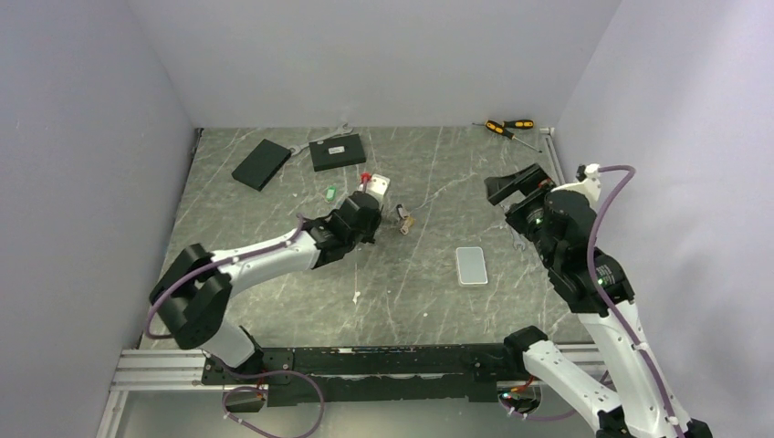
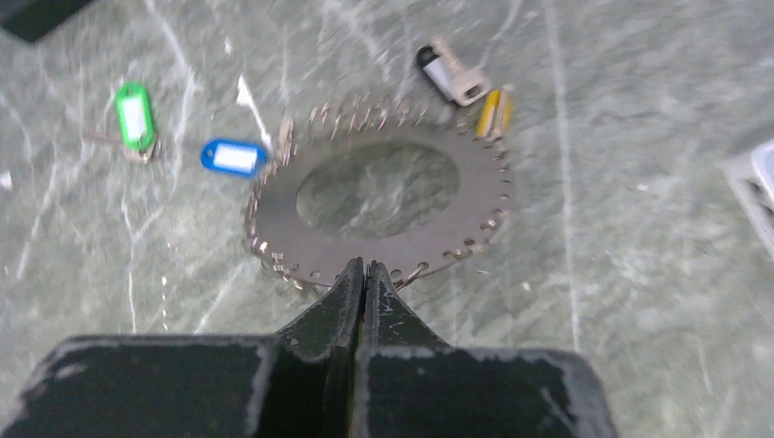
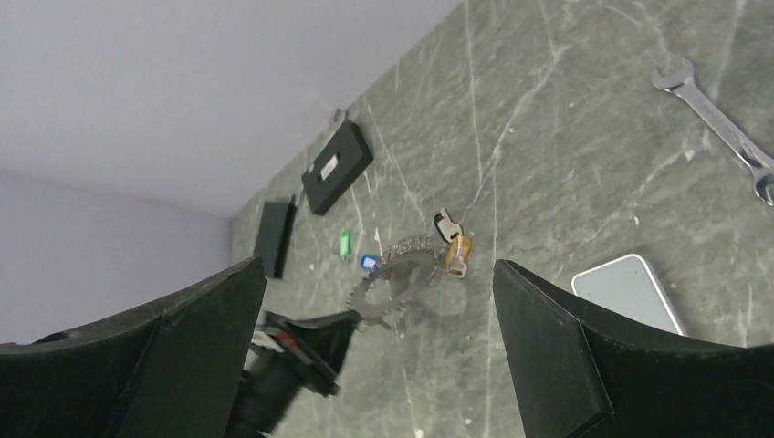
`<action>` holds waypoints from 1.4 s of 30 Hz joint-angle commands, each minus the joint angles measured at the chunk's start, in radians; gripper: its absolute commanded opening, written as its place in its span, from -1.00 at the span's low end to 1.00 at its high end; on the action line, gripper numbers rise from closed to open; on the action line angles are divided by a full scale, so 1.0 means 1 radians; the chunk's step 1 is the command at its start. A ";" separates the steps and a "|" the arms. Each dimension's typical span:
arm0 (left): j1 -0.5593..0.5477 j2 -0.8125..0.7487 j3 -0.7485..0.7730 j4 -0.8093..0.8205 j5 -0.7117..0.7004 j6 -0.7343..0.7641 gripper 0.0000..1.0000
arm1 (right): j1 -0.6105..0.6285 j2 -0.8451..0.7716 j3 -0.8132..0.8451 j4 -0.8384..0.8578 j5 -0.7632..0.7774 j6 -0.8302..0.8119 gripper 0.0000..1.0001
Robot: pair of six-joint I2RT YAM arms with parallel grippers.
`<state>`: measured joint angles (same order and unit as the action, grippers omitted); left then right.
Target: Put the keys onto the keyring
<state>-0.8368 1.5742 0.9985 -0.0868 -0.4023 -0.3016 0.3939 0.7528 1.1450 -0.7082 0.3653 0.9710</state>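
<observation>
The keyring [image 2: 278,214] is a dark grey toothed ring, held just above the table. My left gripper [image 2: 365,266] is shut on its near rim; in the top view this gripper [image 1: 372,219] hides most of the ring. The keys lie around the ring: a green-tagged one [image 2: 134,116] and a blue-tagged one [image 2: 235,156] at its left, a yellow one [image 2: 493,111] and a black-and-white one [image 2: 447,73] at its far edge. The right wrist view shows the keyring [image 3: 370,308] with the yellow key [image 3: 456,251] beyond. My right gripper [image 1: 516,187] hangs open and empty, high at the right.
A phone [image 1: 471,265] lies right of centre. Two flat black boxes [image 1: 261,164] [image 1: 337,153] sit at the back left, with a wrench [image 1: 338,130] behind them. Two screwdrivers [image 1: 507,127] lie at the back right. Another wrench [image 3: 721,128] lies near the phone.
</observation>
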 commanded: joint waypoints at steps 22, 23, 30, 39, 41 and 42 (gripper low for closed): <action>0.050 -0.379 0.021 0.088 0.511 0.381 -1.00 | 0.002 -0.073 -0.270 0.516 -0.666 -0.579 0.99; 0.053 -0.391 0.024 0.088 0.529 0.381 -1.00 | 0.002 -0.074 -0.277 0.527 -0.683 -0.585 0.99; 0.098 -0.424 0.059 0.062 0.677 0.360 -1.00 | 0.002 -0.093 -0.341 0.595 -0.774 -0.655 0.99; 0.132 -0.439 0.107 0.059 0.916 0.324 -1.00 | 0.002 -0.230 -0.517 0.793 -0.868 -0.739 0.99; 0.134 -0.441 0.119 0.059 0.968 0.316 -1.00 | 0.002 -0.252 -0.542 0.818 -0.890 -0.751 0.88; 0.136 -0.438 0.126 0.056 1.008 0.312 -1.00 | 0.002 -0.256 -0.547 0.820 -0.915 -0.763 0.83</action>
<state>-0.7082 1.1748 1.0515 -0.0795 0.4274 0.0296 0.3939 0.5323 0.6212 -0.0376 -0.4641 0.2676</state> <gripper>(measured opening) 0.014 0.958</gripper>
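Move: The left hand pinches the keyring's near edge; the right gripper, where it is to be offered, is roughly 21 cm right, 7 cm back and 23 cm up. The ring's middle is about 4 cm ahead of the left hand, 2 cm right and 4 cm below; the yellow and black tags are some 6 cm right, 5 and 7 cm ahead, 8 cm below. From the right hand the keyring's middle is about 11 cm ahead, 19 cm left, 27 cm below; the white box is about 4 cm ahead, 4 cm left, 33 cm below. Still pinching the keyring by its edge, the left hand carries it up about 18 cm and back some 8 cm, swinging clockwise until its nearly levelled fingers point right towards the other gripper. The empty right hand, wide open throughout, travels left about 11 cm towards the ring, sinking a little and drawing back late, as it turns some 50 degrees counter-clockwise and levels out to face the ring without visible contact. ##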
